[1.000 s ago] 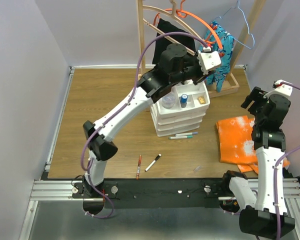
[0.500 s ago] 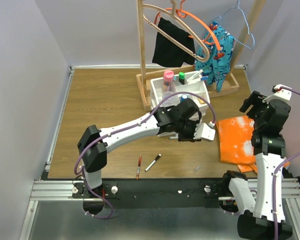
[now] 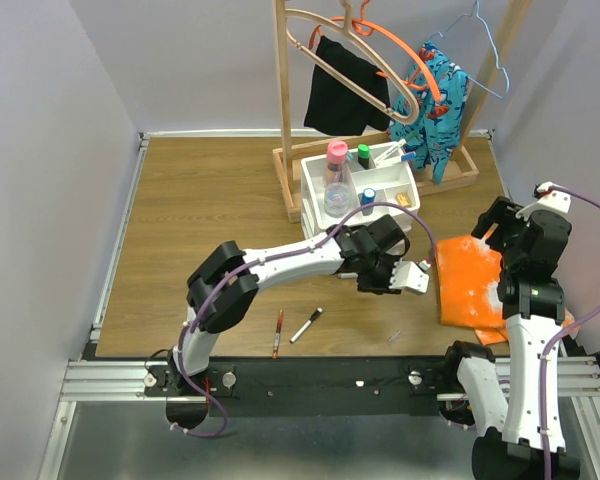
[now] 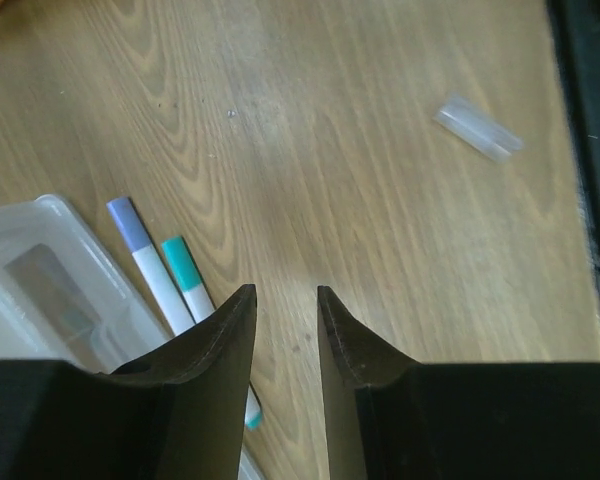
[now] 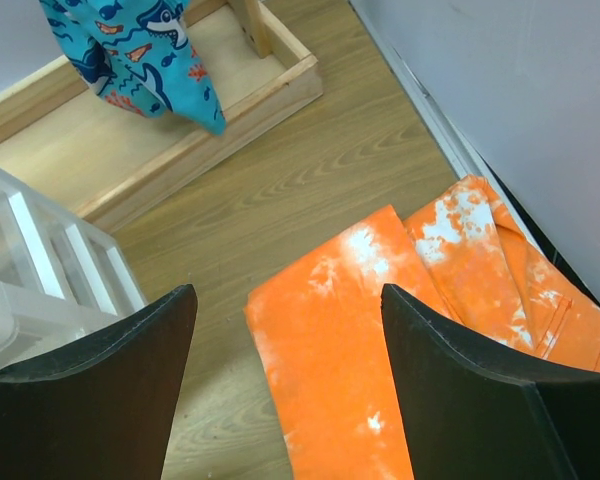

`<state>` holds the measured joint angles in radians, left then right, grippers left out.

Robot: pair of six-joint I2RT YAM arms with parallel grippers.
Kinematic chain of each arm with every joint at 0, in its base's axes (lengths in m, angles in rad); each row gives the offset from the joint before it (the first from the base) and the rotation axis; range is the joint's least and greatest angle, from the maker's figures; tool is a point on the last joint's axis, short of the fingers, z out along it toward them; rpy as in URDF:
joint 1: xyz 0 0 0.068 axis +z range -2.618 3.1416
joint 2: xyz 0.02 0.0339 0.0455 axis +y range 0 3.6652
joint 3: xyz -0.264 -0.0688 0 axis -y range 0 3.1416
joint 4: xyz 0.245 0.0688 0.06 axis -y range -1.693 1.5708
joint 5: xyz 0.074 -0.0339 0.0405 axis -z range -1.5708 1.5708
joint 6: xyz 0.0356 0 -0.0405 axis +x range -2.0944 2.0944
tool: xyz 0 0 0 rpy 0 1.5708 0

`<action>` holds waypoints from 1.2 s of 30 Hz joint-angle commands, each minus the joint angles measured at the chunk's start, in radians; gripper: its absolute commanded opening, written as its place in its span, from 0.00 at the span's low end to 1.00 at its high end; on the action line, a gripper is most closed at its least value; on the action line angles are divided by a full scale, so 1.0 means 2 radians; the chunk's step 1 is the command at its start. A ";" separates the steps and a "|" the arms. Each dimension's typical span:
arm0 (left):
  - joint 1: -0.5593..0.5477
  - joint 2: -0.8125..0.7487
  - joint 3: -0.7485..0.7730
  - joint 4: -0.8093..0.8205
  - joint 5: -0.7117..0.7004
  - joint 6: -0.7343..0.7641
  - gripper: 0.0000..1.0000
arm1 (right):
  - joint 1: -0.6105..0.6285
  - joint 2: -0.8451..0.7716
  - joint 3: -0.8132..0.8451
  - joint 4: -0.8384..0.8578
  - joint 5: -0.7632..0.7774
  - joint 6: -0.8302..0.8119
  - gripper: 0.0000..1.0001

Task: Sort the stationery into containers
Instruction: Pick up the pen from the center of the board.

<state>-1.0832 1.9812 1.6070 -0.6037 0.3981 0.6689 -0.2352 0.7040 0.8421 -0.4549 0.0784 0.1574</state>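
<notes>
The white drawer organiser (image 3: pixel 320 178) stands mid-table, and its top tray holds a pink-capped bottle (image 3: pixel 337 152), a green-capped marker (image 3: pixel 363 155) and a small blue-capped bottle (image 3: pixel 368 200). My left gripper (image 3: pixel 390 283) hangs low over the table in front of it, open by a narrow gap with nothing between the fingers (image 4: pixel 285 292). Just left of the fingers lie a lilac-capped pen (image 4: pixel 132 225) and a teal-capped pen (image 4: pixel 180 262) against the organiser's base (image 4: pixel 40 270). A red pen (image 3: pixel 278 333) and a black-and-white marker (image 3: pixel 306 325) lie near the front edge. My right gripper (image 5: pixel 290 290) is wide open above the orange cloth (image 5: pixel 380 330).
A small clear cap (image 4: pixel 478 127) lies on the wood near the black front rail (image 3: pixel 310 380). The wooden hanger rack (image 3: pixel 285 110) with clothes stands behind the organiser. The orange cloth (image 3: pixel 470 285) covers the table's right side.
My left arm has swung down from above the organiser's top tray to the table in front of it. The right arm has dipped slightly toward the cloth.
</notes>
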 commanded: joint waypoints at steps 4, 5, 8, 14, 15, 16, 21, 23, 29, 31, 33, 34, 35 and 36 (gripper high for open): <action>-0.002 0.069 0.045 0.038 -0.048 -0.022 0.39 | 0.003 -0.016 -0.008 -0.016 -0.013 -0.017 0.82; -0.001 0.078 0.047 0.040 -0.051 -0.022 0.39 | 0.004 -0.016 -0.008 -0.017 -0.012 -0.020 0.82; 0.001 0.093 0.051 0.043 -0.061 -0.019 0.40 | 0.005 -0.016 -0.008 -0.014 -0.013 -0.027 0.82; 0.013 0.101 0.057 0.043 -0.067 -0.002 0.40 | 0.005 -0.015 -0.011 -0.005 -0.017 -0.022 0.81; 0.016 0.102 0.058 0.044 -0.068 -0.001 0.40 | 0.006 -0.015 -0.015 -0.003 -0.016 -0.019 0.81; 0.020 0.102 0.062 0.044 -0.068 0.001 0.40 | 0.006 -0.015 -0.015 -0.003 -0.017 -0.017 0.81; 0.030 0.113 0.074 0.044 -0.071 -0.003 0.41 | 0.005 -0.011 -0.019 0.000 -0.016 -0.010 0.81; 0.034 0.123 0.085 0.039 -0.070 -0.004 0.41 | 0.006 -0.009 -0.020 0.001 -0.016 -0.009 0.81; 0.039 0.149 0.109 0.015 -0.056 -0.008 0.40 | 0.005 -0.003 -0.018 0.004 -0.012 -0.012 0.81; 0.039 0.152 0.112 0.012 -0.053 -0.008 0.39 | 0.005 0.000 -0.018 0.005 -0.012 -0.013 0.81; 0.039 0.156 0.111 0.012 -0.049 -0.008 0.38 | 0.005 0.001 -0.019 0.005 -0.012 -0.013 0.81; 0.039 0.156 0.111 0.011 -0.049 -0.009 0.37 | 0.005 0.001 -0.021 0.006 -0.012 -0.013 0.81; 0.039 0.158 0.108 0.010 -0.048 -0.011 0.37 | 0.005 0.002 -0.021 0.007 -0.012 -0.013 0.81; 0.039 0.158 0.108 0.011 -0.048 -0.012 0.37 | 0.005 0.002 -0.021 0.007 -0.012 -0.014 0.81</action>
<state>-1.0283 2.2597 1.8175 -0.5411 0.2733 0.6540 -0.2298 0.7055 0.8120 -0.4629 0.0612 0.1303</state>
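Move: The teal-capped pen lies about 7 cm ahead of the left hand, its middle some 3 cm to the left and 8 cm below. Side by side with it, 2 cm farther out, is the blue-capped pen. The white drawer box stands just beyond, its middle roughly 24 cm ahead of the left hand and 4 cm left. The clear cap lies 9 cm back and 3 cm right. From the right hand the teal-capped pen is about 28 cm left, 1 cm back and 24 cm below. Towards the right-hand, capped end of the teal-capped pen, the left hand first drops about 6 cm while edging forward, then slides nearly level to make about 7 cm forward in all, ending with a small drift right and a slight dip. It turns a little counter-clockwise and keeps its fingers part open, one to each side above the cap; no touch can be seen. ##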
